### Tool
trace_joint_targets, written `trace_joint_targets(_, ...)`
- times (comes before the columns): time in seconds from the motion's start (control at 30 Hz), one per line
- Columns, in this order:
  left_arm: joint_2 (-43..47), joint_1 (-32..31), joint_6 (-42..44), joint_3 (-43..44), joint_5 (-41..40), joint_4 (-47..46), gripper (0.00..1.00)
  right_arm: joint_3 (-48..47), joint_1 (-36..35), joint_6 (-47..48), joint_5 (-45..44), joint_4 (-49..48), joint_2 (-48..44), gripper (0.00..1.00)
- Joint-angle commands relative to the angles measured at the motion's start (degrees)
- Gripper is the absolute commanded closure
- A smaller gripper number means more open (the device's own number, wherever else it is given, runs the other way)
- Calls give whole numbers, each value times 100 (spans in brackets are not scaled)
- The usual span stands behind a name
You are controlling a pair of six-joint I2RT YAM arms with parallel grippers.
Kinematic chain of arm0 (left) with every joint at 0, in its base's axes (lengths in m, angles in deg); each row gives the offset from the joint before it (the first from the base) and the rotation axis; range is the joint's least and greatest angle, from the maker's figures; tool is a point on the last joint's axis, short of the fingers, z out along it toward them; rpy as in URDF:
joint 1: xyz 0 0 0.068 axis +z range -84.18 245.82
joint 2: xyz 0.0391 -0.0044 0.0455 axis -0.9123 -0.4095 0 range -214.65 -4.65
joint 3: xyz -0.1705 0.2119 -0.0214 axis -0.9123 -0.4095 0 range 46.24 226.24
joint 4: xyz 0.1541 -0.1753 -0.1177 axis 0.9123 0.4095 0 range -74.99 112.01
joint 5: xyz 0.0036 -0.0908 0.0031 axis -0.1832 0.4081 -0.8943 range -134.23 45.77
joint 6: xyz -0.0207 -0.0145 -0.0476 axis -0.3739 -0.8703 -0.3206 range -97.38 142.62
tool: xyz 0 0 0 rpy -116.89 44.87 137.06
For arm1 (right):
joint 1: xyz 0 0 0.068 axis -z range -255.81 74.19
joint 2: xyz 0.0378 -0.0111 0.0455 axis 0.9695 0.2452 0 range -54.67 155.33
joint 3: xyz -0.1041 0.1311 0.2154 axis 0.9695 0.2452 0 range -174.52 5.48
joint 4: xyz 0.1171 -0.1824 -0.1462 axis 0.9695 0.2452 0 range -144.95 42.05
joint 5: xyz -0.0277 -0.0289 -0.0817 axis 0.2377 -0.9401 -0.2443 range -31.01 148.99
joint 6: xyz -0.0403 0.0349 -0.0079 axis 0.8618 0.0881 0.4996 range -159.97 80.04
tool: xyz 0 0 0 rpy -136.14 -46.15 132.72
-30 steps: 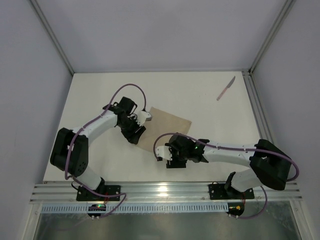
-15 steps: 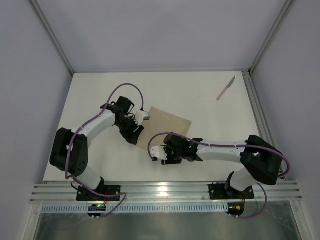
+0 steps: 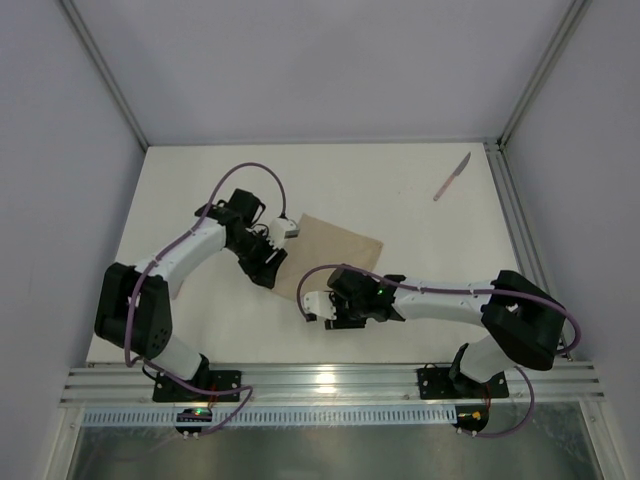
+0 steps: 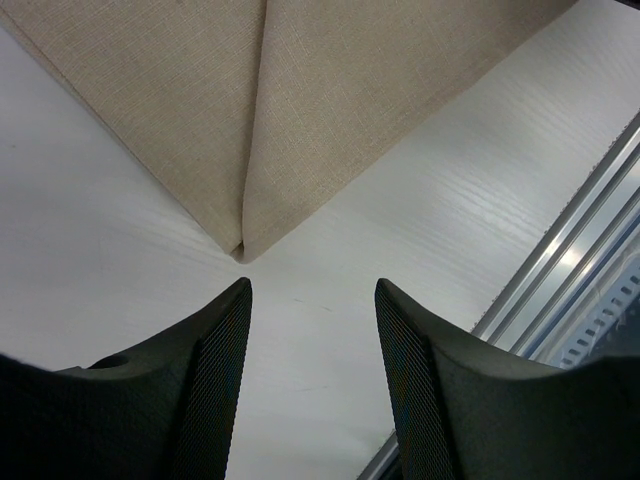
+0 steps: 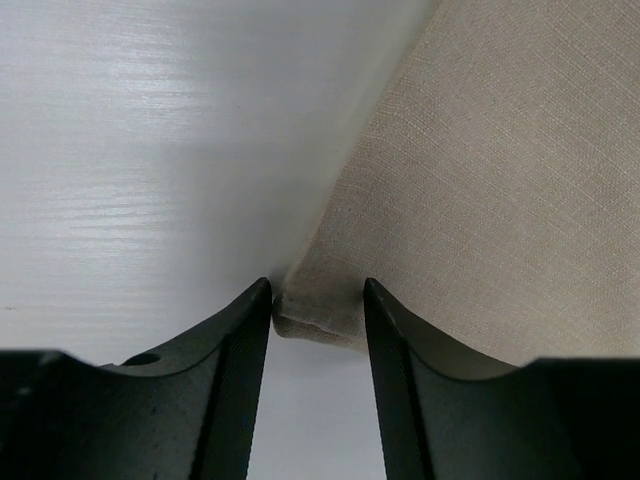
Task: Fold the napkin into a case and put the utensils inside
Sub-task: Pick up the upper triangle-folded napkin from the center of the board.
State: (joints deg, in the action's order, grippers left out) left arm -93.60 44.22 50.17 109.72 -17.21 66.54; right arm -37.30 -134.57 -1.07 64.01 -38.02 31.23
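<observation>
The beige napkin lies flat on the white table, folded so that two flaps meet in a point. My left gripper hovers just off that point at the cloth's left edge. In the left wrist view it is open, with only bare table between the fingers. My right gripper is at the napkin's near corner. In the right wrist view it is closing on that slightly bunched corner, both fingers touching cloth. A knife with a pinkish handle lies far back right. No case is formed.
Metal rails run along the table's near edge, behind both arm bases. Grey walls and frame posts close in the back and sides. The right edge also has a rail, near the knife.
My right gripper slid a little left and narrowed its jaws onto the napkin's near corner. The left arm shifted slightly, its gripper unchanged.
</observation>
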Motion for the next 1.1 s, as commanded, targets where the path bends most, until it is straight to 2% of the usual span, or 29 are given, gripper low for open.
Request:
trace_joint_targets(0.0,158,34,101,199,224,147,45,60,-12,-75,-71,619,286,53)
trace_joint_targets(0.03,167,34,101,200,233,164,45,51,-21,-84,-62,584,330,59)
trace_joint_targets(0.17,255,34,163,164,452,208,45,-1,-12,-215,-71,557,558,93)
trace_joint_targets(0.2,281,34,206,147,557,217,45,-10,-21,-242,-71,548,550,95)
trace_joint_targets(0.47,905,279,540,-81,1454,-239,45,-54,215,-847,482,197,32,96)
trace_joint_targets(0.67,1528,315,1304,-862,2526,-1828,45,-230,733,-1472,1237,179,-153,96)
trace_joint_targets(0.77,1749,315,1971,-1311,2833,-2286,46,-230,796,-1542,1247,118,-223,96)
trace_joint_targets(0.9,2012,306,2702,-2005,2931,-3085,45,-353,1208,-1797,1712,-23,-268,96)
trace_joint_targets(0.97,2109,167,2677,-2471,2486,-3934,43,-485,1262,-1947,1836,-41,-259,96)
trace_joint_targets(1.07,2250,-202,2641,-2928,2045,-4650,42,-643,1315,-2307,2055,-32,-250,96)
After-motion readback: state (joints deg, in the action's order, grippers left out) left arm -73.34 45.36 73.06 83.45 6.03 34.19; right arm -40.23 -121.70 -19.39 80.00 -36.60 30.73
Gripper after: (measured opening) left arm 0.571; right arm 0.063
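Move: The napkin's near corner sits right between my half-open right fingertips, about 1 cm below the hand point. From that hand, the napkin's middle is roughly 11 cm ahead and 2 cm left, and its left corner about 6 cm ahead and 14 cm left. From my left hand, which hangs open, the left corner is about 2 cm ahead, 3 cm right and 8 cm down; the near corner is some 6 cm back and 15 cm right. I shut my right fingers on the napkin's near corner and pinch it, then lift about 2 cm with a little forward travel while that wrist turns clockwise and tips, some 30 degrees in all. My left hand, staying open, rises about 6 cm, then sinks 4, shifting right and slightly back as its fingers swing up to point mostly right, towards my right hand. ##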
